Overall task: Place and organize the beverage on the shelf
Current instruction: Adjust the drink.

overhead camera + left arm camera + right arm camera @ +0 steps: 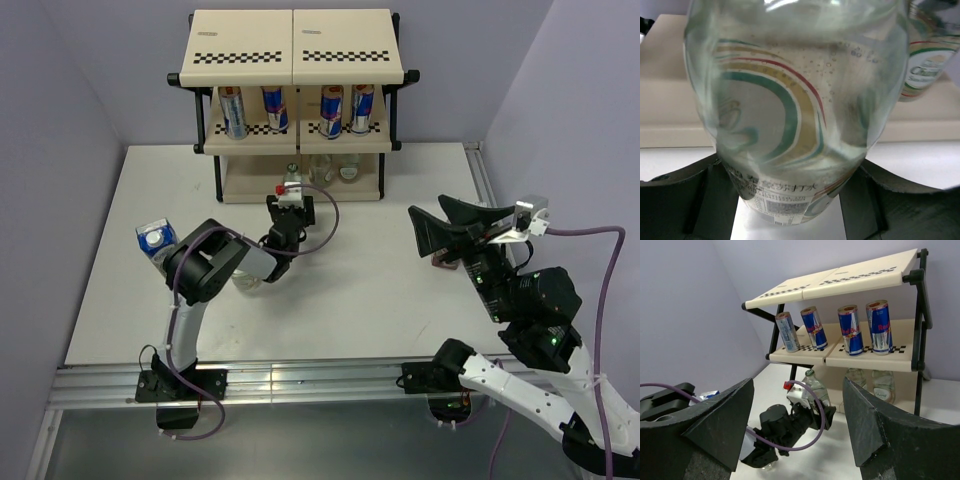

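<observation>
A clear green-capped bottle (292, 182) leans slightly just in front of the shelf's (292, 35) bottom tier, with my left gripper (290, 212) shut on its lower body. In the left wrist view the bottle (795, 110) fills the frame and the dark fingers (680, 200) press its sides. Two more bottles (883, 385) stand on the bottom tier, right of centre. Several silver-blue-red cans (233, 110) line the middle tier. A carton (155, 240) with a blue-and-white top stands left of the left arm. My right gripper (430, 208) hangs open and empty, raised at the right and facing the shelf.
The shelf's top tier is bare. Something clear (248, 286) lies on the table under the left arm's forearm. A purple cable (325, 215) loops beside the left wrist. Metal rails (300, 380) run along the table's near edge, and walls close in on both sides.
</observation>
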You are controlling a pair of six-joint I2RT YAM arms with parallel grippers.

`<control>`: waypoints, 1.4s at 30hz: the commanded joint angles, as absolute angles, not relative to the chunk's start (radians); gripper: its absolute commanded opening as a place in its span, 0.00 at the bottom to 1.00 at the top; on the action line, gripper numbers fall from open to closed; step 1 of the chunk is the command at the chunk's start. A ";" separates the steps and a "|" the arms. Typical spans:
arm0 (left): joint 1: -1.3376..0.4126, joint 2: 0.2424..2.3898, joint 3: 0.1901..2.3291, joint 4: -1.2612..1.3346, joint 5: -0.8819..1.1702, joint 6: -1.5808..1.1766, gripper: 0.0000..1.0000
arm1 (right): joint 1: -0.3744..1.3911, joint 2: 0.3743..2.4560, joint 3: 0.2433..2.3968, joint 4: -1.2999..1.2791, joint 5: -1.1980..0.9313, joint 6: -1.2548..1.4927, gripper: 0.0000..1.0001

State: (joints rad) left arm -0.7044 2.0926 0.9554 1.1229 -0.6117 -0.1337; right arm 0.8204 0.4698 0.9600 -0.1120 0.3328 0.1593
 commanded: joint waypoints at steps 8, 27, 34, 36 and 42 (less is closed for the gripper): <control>-0.669 2.170 1.149 1.401 -0.692 -0.176 0.00 | 0.824 0.419 0.942 -0.057 0.302 0.156 0.78; -0.626 2.264 1.258 1.309 -0.716 -0.238 0.00 | 0.824 0.354 0.922 -0.051 0.264 0.170 0.78; -0.624 2.272 1.311 1.206 -0.756 -0.282 0.00 | 0.822 0.337 0.914 -0.043 0.252 0.164 0.78; -0.624 2.272 1.316 1.203 -0.759 -0.293 0.00 | 0.822 0.334 0.914 -0.044 0.252 0.161 0.79; -0.627 2.192 1.230 1.229 -0.668 -0.301 0.00 | 0.822 0.339 0.905 -0.035 0.275 0.152 0.80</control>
State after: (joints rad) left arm -0.6273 2.3043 1.2411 1.0775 -0.7189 -0.2764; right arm 0.8204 0.3397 0.9127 -0.0811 0.2623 0.1638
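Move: The left hand already holds the drink bottle upright just in front of the bottom shelf. The free spot on that shelf is about 8 cm ahead, 2 cm left and slightly lower. Two placed bottles stand on the same shelf, roughly 8 cm ahead and 7 cm right, and 9 cm ahead and 13 cm right. From the empty right hand, that spot lies some 37 cm ahead, 24 cm left and 36 cm below. Keeping its pinch on the bottle, the left hand eases it forward about 7 cm into the bottom shelf's opening, just left of the placed bottles. It drifts slightly left and down, slowing as it goes, while it turns about 10 degrees counter-clockwise and rolls its left side down by about as much. The empty right hand backs off some 3 cm, also slightly right. ##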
